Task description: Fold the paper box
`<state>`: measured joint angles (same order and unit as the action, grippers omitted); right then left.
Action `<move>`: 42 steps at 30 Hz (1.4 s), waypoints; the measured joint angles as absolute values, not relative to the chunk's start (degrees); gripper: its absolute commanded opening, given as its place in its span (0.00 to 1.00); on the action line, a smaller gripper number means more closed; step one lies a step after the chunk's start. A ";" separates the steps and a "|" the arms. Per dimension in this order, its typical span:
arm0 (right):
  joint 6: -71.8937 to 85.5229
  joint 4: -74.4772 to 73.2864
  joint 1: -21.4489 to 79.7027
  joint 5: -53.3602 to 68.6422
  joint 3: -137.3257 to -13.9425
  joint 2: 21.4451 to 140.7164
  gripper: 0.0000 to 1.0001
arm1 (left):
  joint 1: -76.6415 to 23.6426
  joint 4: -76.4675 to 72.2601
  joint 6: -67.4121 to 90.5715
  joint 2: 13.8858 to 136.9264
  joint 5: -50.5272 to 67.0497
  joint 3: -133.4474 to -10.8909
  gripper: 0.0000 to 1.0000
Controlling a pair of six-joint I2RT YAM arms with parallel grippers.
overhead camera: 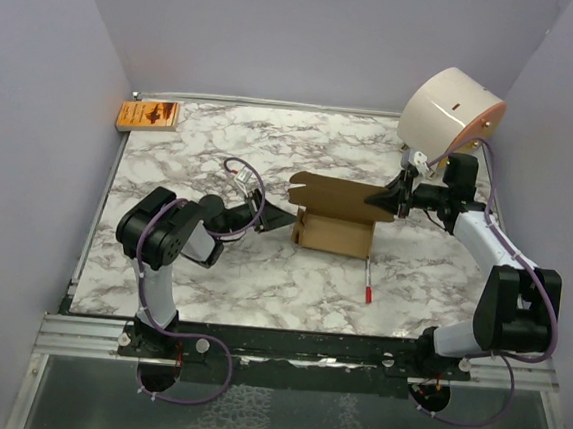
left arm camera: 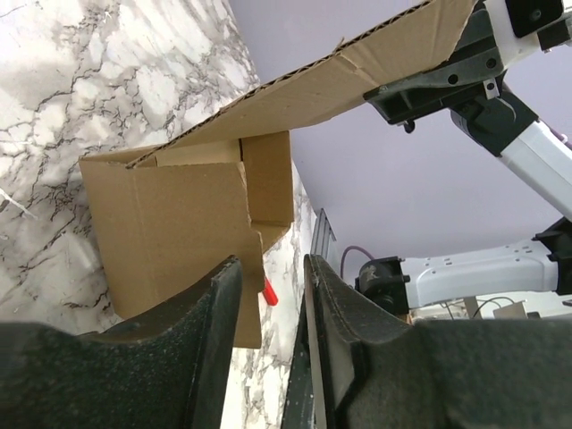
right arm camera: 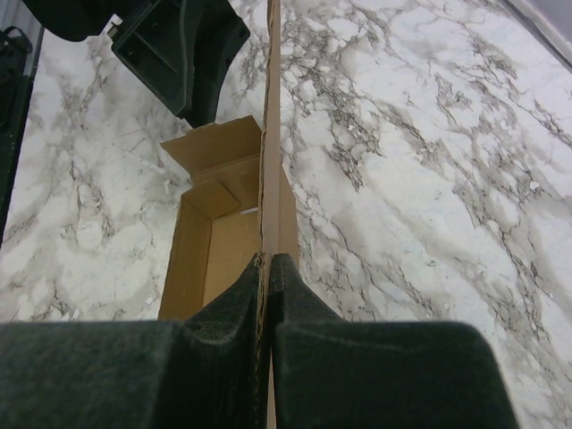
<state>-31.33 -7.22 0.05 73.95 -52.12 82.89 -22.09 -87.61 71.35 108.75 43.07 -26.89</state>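
Observation:
The paper box (overhead camera: 333,234) is a brown oblong carton standing open in the middle of the table. Its long lid flap (overhead camera: 331,192) is raised over it. My right gripper (right arm camera: 268,264) is shut on that flap's edge, the cardboard pinched thin between the pads. At the carton's left end my left gripper (left arm camera: 271,279) has open jaws. The lower corner of the end flap (left arm camera: 250,313) lies just inside the gap, against the left finger (left arm camera: 219,313). The carton's inside (right arm camera: 228,241) shows nothing in it.
A white pen with a red tip (overhead camera: 368,280) lies just in front of the carton's right end. A big white cylinder (overhead camera: 451,113) stands at the back right, behind my right arm. An orange packet (overhead camera: 148,115) lies in the back left corner.

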 measured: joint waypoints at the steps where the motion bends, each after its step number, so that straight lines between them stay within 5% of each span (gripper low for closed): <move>1: -31.33 -7.31 0.05 73.95 -52.12 82.89 0.01 | -22.09 -87.61 71.50 108.75 43.07 -27.00 0.32; 9: -31.35 -7.68 0.05 73.95 -52.23 82.96 0.01 | -22.09 -87.68 72.82 108.97 43.07 -28.05 0.00; 21: -31.38 -7.75 0.05 73.95 -52.25 82.98 0.01 | -21.28 -87.70 73.63 111.26 43.24 -28.71 0.04; 30: -31.77 -8.16 0.05 73.95 -52.34 82.98 0.01 | -2.46 -86.78 70.28 100.90 42.54 -21.63 0.12; 42: -31.79 -8.95 0.05 73.95 -52.45 82.98 0.01 | -4.38 -50.17 47.11 92.49 33.28 -27.16 0.03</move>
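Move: The box's left end flap stands just off the left fingertips, its middle about 2 cm to their right and 5 cm below them, with its top edge close to the open fingers. The box's middle lies some 12 cm right, 2 cm back and 6 cm down; the raised lid about 13 cm right, 5 cm forward and 2 cm higher. From the right hand, which pinches the lid, the flap is roughly 19 cm left, 5 cm back and 9 cm down. At the flap's top edge the left fingers close from nearly half open to shut, staying almost in place; whether they grip the cardboard can't be seen. The hand then sweeps quickly away from the box, about 13 cm left and 7 cm forward, turning some 25 degrees counter-clockwise and rolling its left side up, and sinks at the end. The right hand stays still and keeps its pinch on the lid. ##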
